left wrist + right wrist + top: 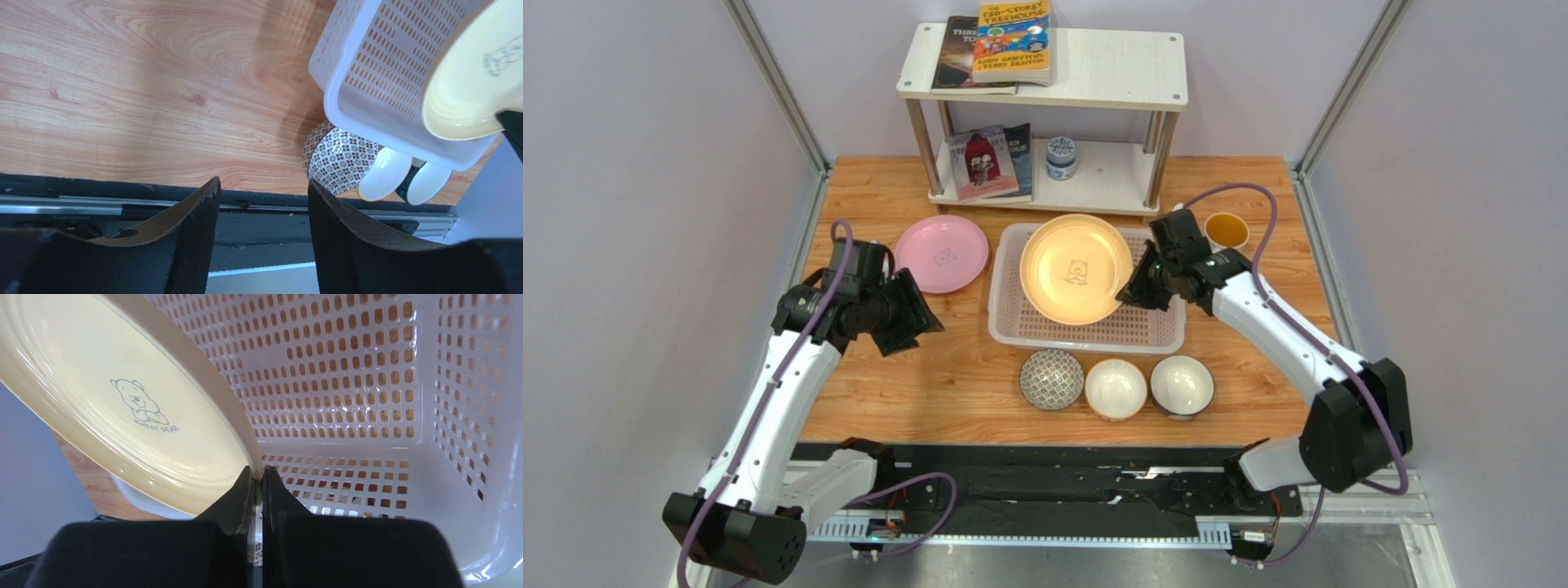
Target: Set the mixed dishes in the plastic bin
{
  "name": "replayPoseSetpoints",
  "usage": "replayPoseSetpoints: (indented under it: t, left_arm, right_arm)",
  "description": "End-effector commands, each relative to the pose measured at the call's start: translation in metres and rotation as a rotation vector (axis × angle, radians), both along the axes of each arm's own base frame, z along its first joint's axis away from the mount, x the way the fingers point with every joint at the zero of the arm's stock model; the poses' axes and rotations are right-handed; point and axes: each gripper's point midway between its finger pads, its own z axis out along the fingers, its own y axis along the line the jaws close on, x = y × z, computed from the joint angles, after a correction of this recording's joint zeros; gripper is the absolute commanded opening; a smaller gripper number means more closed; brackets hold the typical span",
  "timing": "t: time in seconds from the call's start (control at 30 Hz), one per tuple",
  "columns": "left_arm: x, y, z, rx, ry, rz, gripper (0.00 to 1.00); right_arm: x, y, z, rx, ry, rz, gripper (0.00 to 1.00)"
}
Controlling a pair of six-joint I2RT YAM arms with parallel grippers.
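Note:
My right gripper (1133,292) (258,473) is shut on the rim of the pale yellow plate (1075,267) (123,398) and holds it tilted over the white plastic bin (1010,321) (344,386). My left gripper (913,321) (264,182) stands open and empty above the bare wood, left of the bin (368,67). The pink plate (941,254) lies left of the bin. In front of the bin stand a grey patterned bowl (1052,379) (340,160) and two white bowls (1116,388) (1182,385). The mug (1227,229) with its yellow inside sits behind my right wrist.
A white two-tier shelf (1136,74) stands at the back with books on both tiers and a small blue-white jar (1060,156) on the lower one. A black rail (1051,472) runs along the near table edge.

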Motion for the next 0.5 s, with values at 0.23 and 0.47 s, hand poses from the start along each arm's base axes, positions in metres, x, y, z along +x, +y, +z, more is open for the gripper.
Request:
replayPoseSetpoints:
  t: [0.23,0.47]
  left_arm:
    - [-0.006,0.007,0.002,0.035,-0.017,-0.009,0.59]
    - [-0.007,0.010,-0.002,0.050,-0.008,0.006,0.59]
  right_arm:
    - [0.015,0.033,-0.035,0.025,0.118,0.120,0.00]
    - [0.026,0.047,-0.055,0.026,0.188,0.157,0.00]
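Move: The right hand holds the yellow plate by its right rim over the plastic bin, whose middle is about 6 cm ahead, 5 cm left and 8 cm below. The patterned bowl is roughly 10 cm back and 12 cm left, the middle white bowl some 11 cm straight back, both about 10 cm down. From the idle left hand the bin's middle lies about 14 cm ahead, 29 cm right and 13 cm lower. Still pinching the yellow plate's rim, the right hand sinks some 6 cm into the bin, then edges forward-left. ##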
